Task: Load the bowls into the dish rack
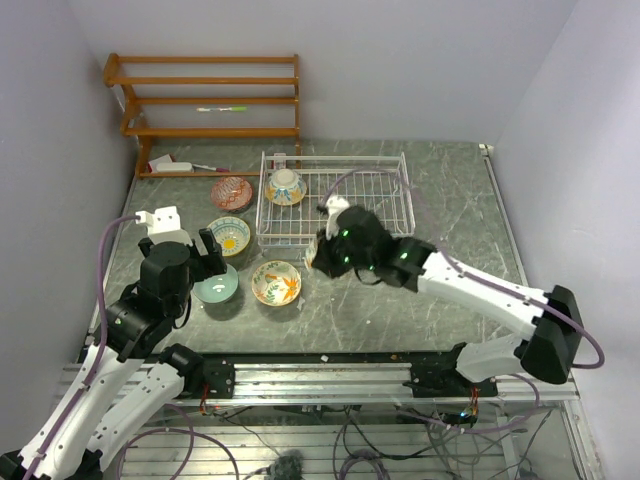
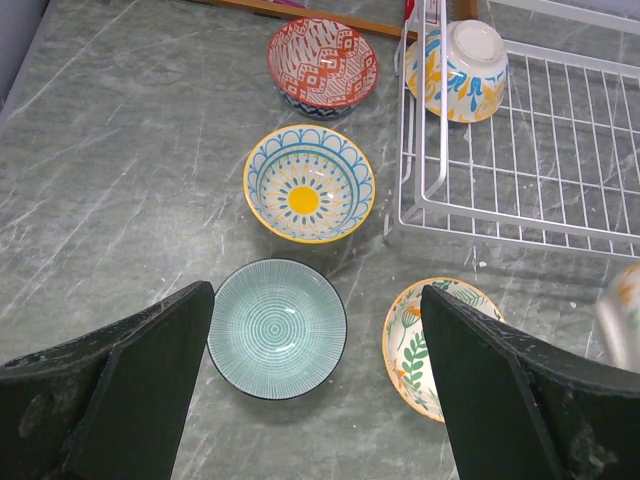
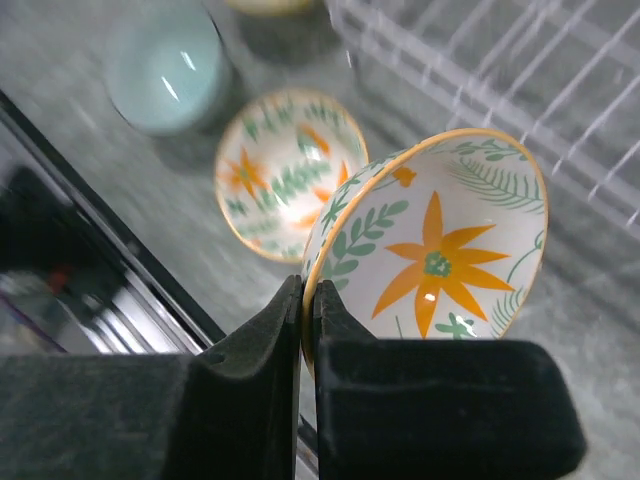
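My right gripper (image 3: 308,290) is shut on the rim of an orange floral bowl (image 3: 440,260) and holds it tilted in the air by the front left corner of the white wire dish rack (image 1: 385,195). One blue-orange bowl (image 1: 286,186) leans inside the rack's back left corner. A second orange floral bowl (image 1: 276,283) sits on the table in front of the rack, and a teal bowl (image 1: 218,288), a yellow-blue bowl (image 1: 229,235) and a reddish bowl (image 1: 231,192) sit on the table left of the rack. My left gripper (image 2: 315,295) is open and empty above the teal bowl (image 2: 277,328).
A brown wooden slatted shelf (image 1: 205,100) stands at the back left with a pen on it. Small items lie on the table at its foot (image 1: 175,165). Walls close in on the left, back and right. The arms' rail (image 1: 320,375) runs along the near edge.
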`<action>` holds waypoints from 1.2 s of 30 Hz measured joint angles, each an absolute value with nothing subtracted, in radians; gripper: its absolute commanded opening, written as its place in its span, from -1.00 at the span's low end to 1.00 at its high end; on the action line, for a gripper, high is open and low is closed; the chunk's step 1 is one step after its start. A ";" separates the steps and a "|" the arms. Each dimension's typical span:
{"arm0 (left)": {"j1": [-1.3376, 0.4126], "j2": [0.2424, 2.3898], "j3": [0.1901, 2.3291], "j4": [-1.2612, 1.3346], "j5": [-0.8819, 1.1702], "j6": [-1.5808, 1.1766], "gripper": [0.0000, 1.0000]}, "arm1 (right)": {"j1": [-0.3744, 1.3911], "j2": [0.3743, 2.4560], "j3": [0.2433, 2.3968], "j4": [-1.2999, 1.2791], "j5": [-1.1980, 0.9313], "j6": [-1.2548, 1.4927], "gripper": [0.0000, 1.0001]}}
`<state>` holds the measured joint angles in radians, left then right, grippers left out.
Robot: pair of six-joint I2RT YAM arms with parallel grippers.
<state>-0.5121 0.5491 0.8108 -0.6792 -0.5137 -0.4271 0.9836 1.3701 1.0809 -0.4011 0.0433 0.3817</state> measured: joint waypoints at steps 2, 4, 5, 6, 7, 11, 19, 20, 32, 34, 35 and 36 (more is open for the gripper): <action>-0.512 0.549 0.811 -0.679 -0.513 -0.427 0.91 | 0.927 1.343 1.114 -0.356 -0.031 0.393 -1.00; -0.512 0.549 0.811 -0.679 -0.513 -0.427 0.91 | 0.879 1.336 1.149 -0.301 -0.099 0.404 -1.00; -0.512 0.549 0.811 -0.679 -0.513 -0.427 0.91 | 0.862 1.338 1.161 -0.276 -0.129 0.412 -1.00; -0.512 0.550 0.811 -0.679 -0.513 -0.427 0.91 | 0.834 1.345 1.172 -0.236 -0.178 0.424 -1.00; -0.512 0.550 0.811 -0.679 -0.513 -0.427 0.91 | 0.816 1.352 1.177 -0.207 -0.215 0.437 -1.00; -0.512 0.550 0.811 -0.680 -0.513 -0.427 0.91 | 0.683 1.438 1.205 -0.055 -0.371 0.519 -1.00; -0.512 0.550 0.811 -0.679 -0.514 -0.427 0.91 | 0.515 1.702 1.326 0.184 -0.506 0.656 -1.00; -0.512 0.550 0.811 -0.680 -0.514 -0.427 0.91 | 0.496 1.734 1.331 0.233 -0.527 0.691 -1.00; -0.512 0.548 0.811 -0.680 -0.514 -0.427 0.91 | 0.421 1.924 1.289 0.550 -0.508 0.910 -1.00; -0.512 0.548 0.811 -0.680 -0.514 -0.427 0.91 | 0.423 1.948 1.278 0.598 -0.501 0.942 -1.00; -0.512 0.547 0.811 -0.680 -0.514 -0.427 0.91 | 0.423 1.961 1.268 0.623 -0.496 0.960 -1.00; -0.512 0.547 0.811 -0.680 -0.514 -0.427 0.91 | 0.423 1.970 1.261 0.636 -0.489 0.973 -1.00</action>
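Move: The right hand already holds the orange-flower bowl by its rim; the free spot for it in the dish rack lies about 27 cm ahead, 3 cm left and 10 cm below. The blue-and-yellow bowl sits in the rack some 8 cm left of that spot and about level with it, while the rack's near rail crosses about 12 cm ahead of the hand and 12 cm lower. The leaf-pattern bowl on the table is roughly 3 cm ahead, 14 cm left and 15 cm down. From the left hand the rack spot is about 24 cm ahead, 32 cm right and 17 cm below. Keeping the rim pinched, the right hand first climbs about 10 cm while starting forward, then sweeps forward past the rack's near rail to some 25 cm out, sinking about 7 cm again over the later part towards the spot beside the blue-and-yellow bowl. On the way the wrist rolls its left side up by roughly 50 degrees, with a small clockwise turn, so that the fingers go from slanting down to about level, pointing left and forward. ##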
